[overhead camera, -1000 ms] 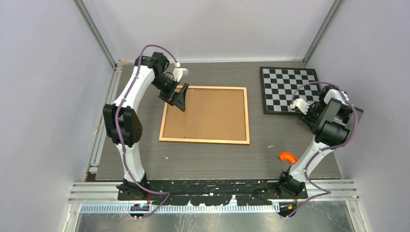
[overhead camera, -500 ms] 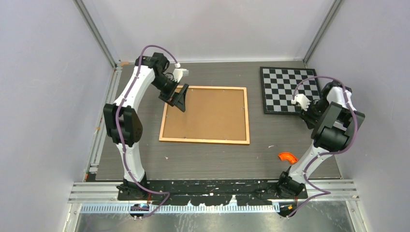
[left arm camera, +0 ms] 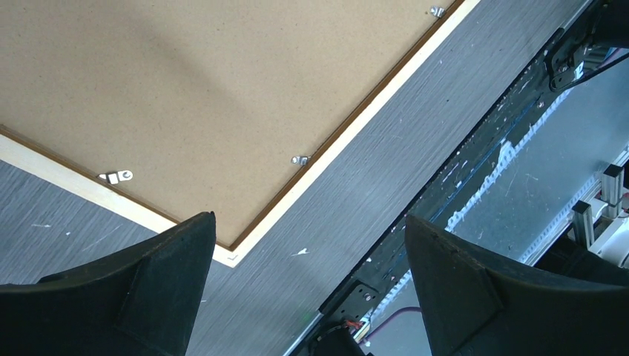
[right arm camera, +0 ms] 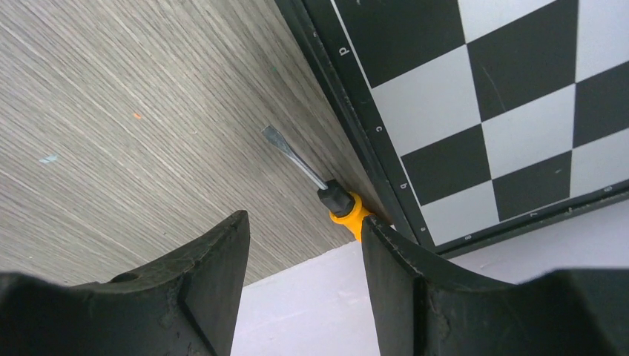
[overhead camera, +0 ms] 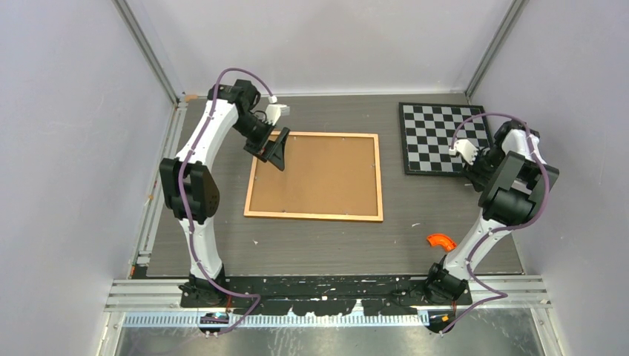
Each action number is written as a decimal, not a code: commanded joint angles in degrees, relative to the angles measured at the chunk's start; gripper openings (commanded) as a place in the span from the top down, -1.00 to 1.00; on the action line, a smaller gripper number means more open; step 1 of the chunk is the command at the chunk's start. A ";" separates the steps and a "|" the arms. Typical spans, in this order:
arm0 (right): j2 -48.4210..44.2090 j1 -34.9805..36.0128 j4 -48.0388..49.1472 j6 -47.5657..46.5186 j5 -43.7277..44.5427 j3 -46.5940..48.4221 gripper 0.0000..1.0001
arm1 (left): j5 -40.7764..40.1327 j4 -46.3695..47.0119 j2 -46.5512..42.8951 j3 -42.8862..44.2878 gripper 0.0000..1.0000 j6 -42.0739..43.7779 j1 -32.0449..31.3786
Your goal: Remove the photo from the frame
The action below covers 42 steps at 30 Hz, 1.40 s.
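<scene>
The frame (overhead camera: 314, 216) lies face down mid-table, its plain brown back (left arm camera: 185, 96) up, with small metal clips (left arm camera: 299, 159) along the inner edge. The photo is hidden beneath that back. My left gripper (left arm camera: 309, 217) hangs open over the frame's far-left corner (overhead camera: 276, 152), nothing between its fingers. My right gripper (right arm camera: 304, 217) stands open at the table's right side by the checkerboard, its jaws apart with only wall and table between them. A screwdriver (right arm camera: 297, 159) with a yellow handle lies on the table along the checkerboard's edge, its handle partly behind my right finger (right arm camera: 415, 282).
A black-and-white checkerboard (overhead camera: 445, 137) lies at the back right. A small orange curved piece (overhead camera: 441, 240) sits near the right arm's base. White enclosure walls stand close on the left, back and right. A metal rail (overhead camera: 326, 285) runs along the near edge.
The right arm has risen slightly and shifted a little towards the back and its jaws have widened. The left arm and the frame have not moved.
</scene>
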 commanded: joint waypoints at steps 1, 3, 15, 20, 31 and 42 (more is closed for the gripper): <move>1.11 -0.17 1.13 -2.10 0.85 1.50 -0.24 | 1.07 -1.18 0.26 2.42 -0.99 1.20 -0.21; 1.55 -0.16 2.05 -2.24 1.15 1.31 -0.24 | 1.00 -1.19 0.25 2.46 -0.99 1.06 -0.22; 5.05 -0.17 3.65 -4.19 2.93 1.76 -0.23 | 0.54 -1.08 0.68 2.67 -0.99 0.89 -0.66; 6.19 -0.17 3.93 -5.45 3.34 1.24 -0.14 | 0.26 -1.16 1.07 2.93 -0.99 0.87 -0.87; 4.52 5.47 4.02 -1.19 0.66 -2.96 0.83 | 0.31 -0.77 1.15 2.99 -0.99 0.11 -0.58; -7.15 12.87 -7.65 11.06 -9.56 -7.51 0.99 | 8.01 6.31 -3.63 5.95 -0.99 -9.10 7.45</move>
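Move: The orange-handled screwdriver lies on the table under the right gripper, its middle about 1 cm ahead, 3 cm right and 4 cm below, blade pointing left. The chessboard's centre is roughly 15 cm ahead and 10 cm left of the right gripper; the orange elbow is about 18 cm back and 12 cm left. The photo frame is some 48 cm left, 3 cm ahead. From the left gripper, the screwdriver is around 61 cm right, 1 cm ahead and 16 cm down. Lower the half-open right gripper about 3 cm onto the screwdriver, easing slightly right, and shut the fingers around it where the handle meets the blade. Keeping low, sweep left about 10 cm along the chessboard's near edge towards the frame, turning slightly counter-clockwise. At the end, start the left gripper forward a couple of centimetres, still open. ##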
